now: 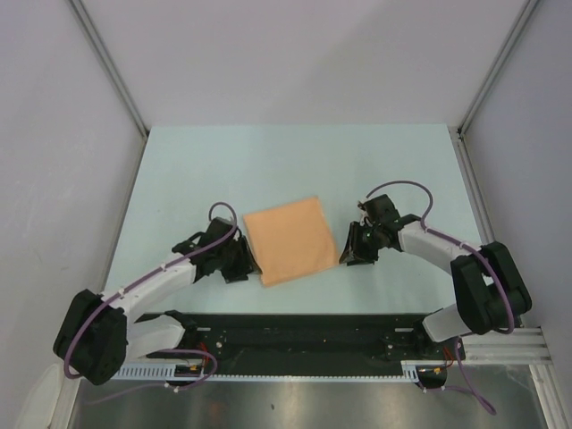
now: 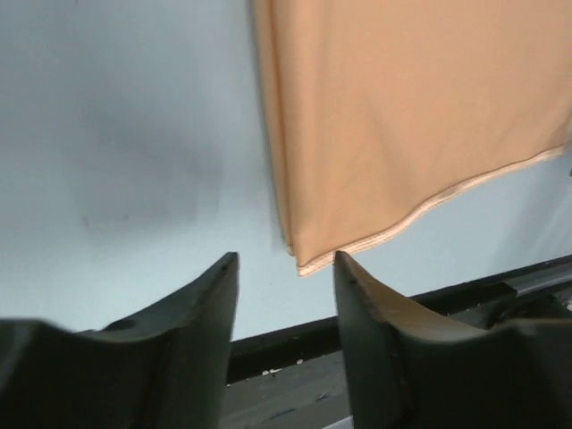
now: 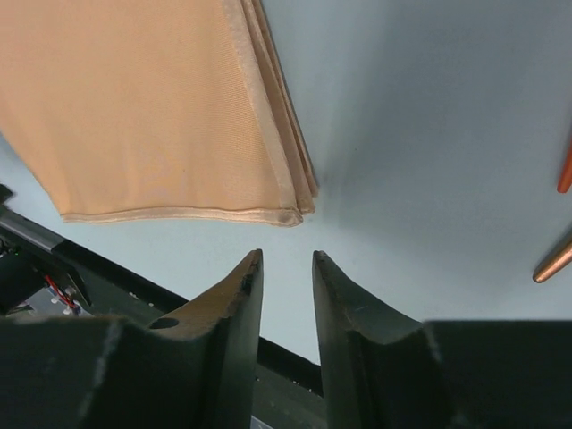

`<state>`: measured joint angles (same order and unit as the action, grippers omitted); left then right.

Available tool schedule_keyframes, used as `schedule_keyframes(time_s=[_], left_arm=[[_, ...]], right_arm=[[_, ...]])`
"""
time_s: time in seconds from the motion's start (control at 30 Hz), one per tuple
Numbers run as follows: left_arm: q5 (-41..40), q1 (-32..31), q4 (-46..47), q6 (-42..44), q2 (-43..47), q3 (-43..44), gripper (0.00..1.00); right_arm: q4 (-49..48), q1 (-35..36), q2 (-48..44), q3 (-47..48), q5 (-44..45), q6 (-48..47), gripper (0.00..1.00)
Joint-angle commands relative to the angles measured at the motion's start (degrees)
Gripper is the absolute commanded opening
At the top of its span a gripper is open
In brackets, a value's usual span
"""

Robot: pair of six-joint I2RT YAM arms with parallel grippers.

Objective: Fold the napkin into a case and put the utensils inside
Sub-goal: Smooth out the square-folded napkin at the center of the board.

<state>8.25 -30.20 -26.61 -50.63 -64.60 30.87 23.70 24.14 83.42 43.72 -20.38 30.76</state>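
The peach-orange napkin [image 1: 290,239] lies folded into a layered rectangle on the middle of the pale table [image 1: 268,161]. My left gripper [image 1: 239,265] sits at its near left corner, open, with the cloth's corner [image 2: 308,264] just beyond the fingertips and nothing between them [image 2: 286,257]. My right gripper [image 1: 350,254] is beside the near right corner, open by a narrower gap [image 3: 286,256], and the stacked hem [image 3: 299,210] lies just ahead, untouched. Two reddish-brown utensil tips [image 3: 554,261] show at the right edge of the right wrist view. From above, the right arm hides the utensils.
A black rail [image 1: 295,326] runs along the table's near edge, close behind both grippers. Grey walls with metal posts [image 1: 112,71] enclose the left, back and right sides.
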Motion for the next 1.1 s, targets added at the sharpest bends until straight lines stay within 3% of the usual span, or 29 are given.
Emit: schedule_keyframes(time_s=[0.0,0.13,0.27,0.43,0.57,0.7,0.73,0.83,1.07], left_arm=[[-1.0,2.3,-0.7,11.1,-3.1,9.4,0.42],[1.9,3.4,4.3,13.3,-9.8,15.3,0.31],[7.1,9.0,7.8,14.1,-18.5,20.7,0.16],[10.4,15.0,8.7,17.5,-27.3,24.8,0.13],[12.1,18.4,8.9,18.4,-32.3,28.0,0.10],[12.9,18.9,10.8,18.0,-34.8,29.5,0.10],[13.2,19.1,10.6,18.2,-35.7,30.0,0.10],[11.5,19.9,9.1,18.5,-38.1,31.6,0.08],[8.8,21.4,6.7,18.6,-42.3,33.4,0.07]], right_arm=[[-1.1,0.5,1.7,2.2,0.1,-1.3,0.31],[-1.3,0.5,2.8,2.9,0.1,-1.1,0.28],[-3.0,0.9,1.8,3.6,-2.8,-1.1,0.28],[-12.2,7.6,6.6,10.9,-9.2,0.0,0.34],[-21.0,11.7,17.8,18.7,-16.9,3.5,0.36],[-34.5,12.9,29.5,22.7,-24.0,12.0,0.15],[-40.7,13.2,31.1,23.2,-25.2,13.7,0.14],[-46.3,14.4,37.4,26.9,-27.8,17.8,0.10],[-50.7,15.8,45.2,33.4,-27.9,21.4,0.04]])
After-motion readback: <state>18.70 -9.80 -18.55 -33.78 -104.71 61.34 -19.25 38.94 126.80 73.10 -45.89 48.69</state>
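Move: For the left hand, the napkin's far-left corner lies about 21 cm ahead, 4 cm left and 3 cm below. The near-left corner is almost under that hand, 1 cm back and 2 cm right. From the right hand, the middle of the napkin's left edge is roughly 7 cm ahead and 27 cm left, and the near-right corner about 1 cm ahead and left, both some 3 cm lower. The spoon lies 11 cm ahead and 9 cm right. Forward in a low arc of nearly 19 cm goes the left hand, up off the near-left corner and down to the napkin's far-left corner, its fingers closing almost shut. The right hand first lingers by the near-right corner, then lifts and sweeps about 24 cm left and a little forward over the cloth, rolling its left side up some 35 degrees, shutting its fingers and sinking close to the left edge. ##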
